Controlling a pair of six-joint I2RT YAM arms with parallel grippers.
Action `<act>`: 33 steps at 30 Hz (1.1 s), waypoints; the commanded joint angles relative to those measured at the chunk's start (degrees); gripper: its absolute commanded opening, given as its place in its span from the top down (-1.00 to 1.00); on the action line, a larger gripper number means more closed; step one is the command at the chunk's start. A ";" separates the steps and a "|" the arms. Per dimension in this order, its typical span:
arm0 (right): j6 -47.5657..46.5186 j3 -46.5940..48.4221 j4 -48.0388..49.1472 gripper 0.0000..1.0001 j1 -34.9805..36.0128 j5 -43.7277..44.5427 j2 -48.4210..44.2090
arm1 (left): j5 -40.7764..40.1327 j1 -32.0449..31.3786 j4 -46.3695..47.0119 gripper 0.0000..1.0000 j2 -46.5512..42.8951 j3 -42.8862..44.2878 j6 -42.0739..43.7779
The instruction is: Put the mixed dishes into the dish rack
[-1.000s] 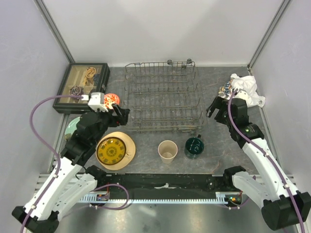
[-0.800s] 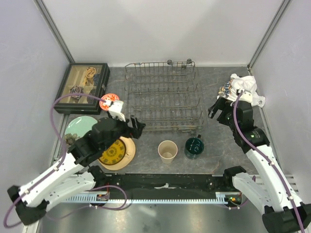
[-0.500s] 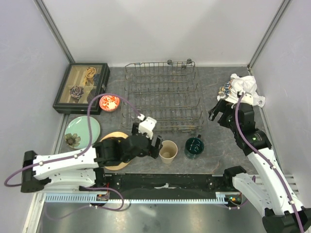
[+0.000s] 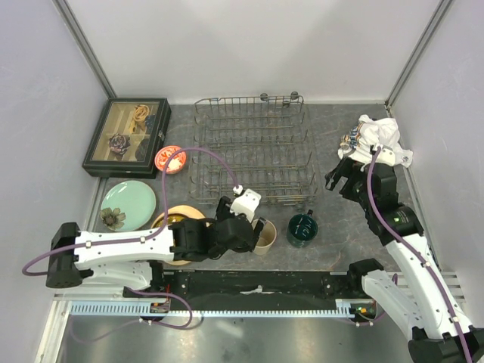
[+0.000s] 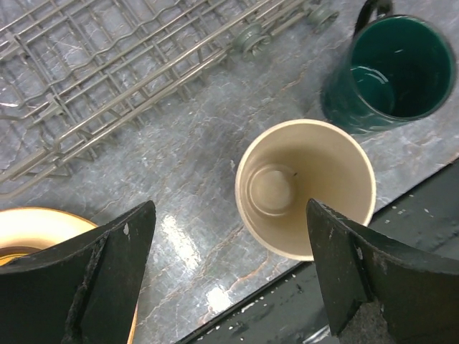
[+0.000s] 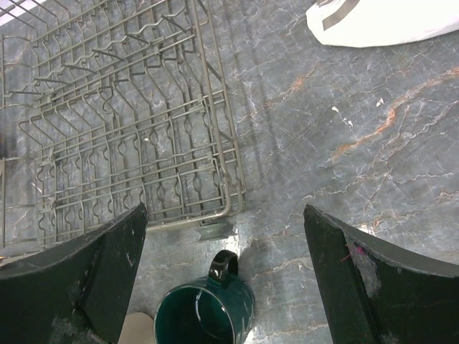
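Note:
The grey wire dish rack (image 4: 253,151) stands empty at the back middle. In front of it are a beige cup (image 4: 267,236) and a dark green mug (image 4: 302,230), both upright. My left gripper (image 4: 253,229) is open and low over the cup. The cup (image 5: 305,186) lies between the fingers, nearer the right one, untouched. My right gripper (image 4: 338,172) hovers open and empty above the rack's right corner (image 6: 215,186) and the mug (image 6: 204,312). A red-orange bowl (image 4: 170,159) and a pale green plate (image 4: 128,206) lie at the left. The stacked tan and yellow plates (image 4: 175,215) are mostly hidden under my left arm.
A dark glass-topped display box (image 4: 127,134) sits at the back left. A white cloth bundle (image 4: 386,140) lies at the back right, close behind my right wrist. The black front rail (image 4: 257,283) runs just below the cup and mug.
My left arm has swung from beside the red-orange bowl, rightward over the plates, down to the beige cup. The pale green plate is now uncovered. My right arm has barely shifted.

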 commanded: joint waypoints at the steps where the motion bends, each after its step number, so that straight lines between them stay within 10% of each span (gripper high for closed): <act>1: 0.87 -0.49 -0.14 -0.96 0.22 0.67 -0.99 | -3.78 -0.25 -0.69 -0.79 2.48 2.89 -2.17; 33: 0.35 -2.78 -0.93 -0.96 0.30 3.40 -2.66 | -1.94 -0.25 -2.28 0.11 15.67 7.55 -3.32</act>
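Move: The cup stands upright just below the left gripper: its middle is about 5 cm to the right, 2 cm back and some 9 cm down. The green mug stands roughly 12 cm to the right of the cup and 2 cm farther out; the stacked plates lie about 20 cm to the left of the gripper, nearly level with it, and the dish rack's middle some 24 cm ahead. From the right gripper the cup is about 24 cm left and 14 cm back. Bring the left gripper down about 5 cm onto the near-left wall of the cup, easing some 2 cm to the right towards the end and rolling roughly 10 degrees so that its left side rises. On the way narrow the fingers from almost wide open to about half, one inside the cup's mouth and the other outside the wall, without gripping yet. ##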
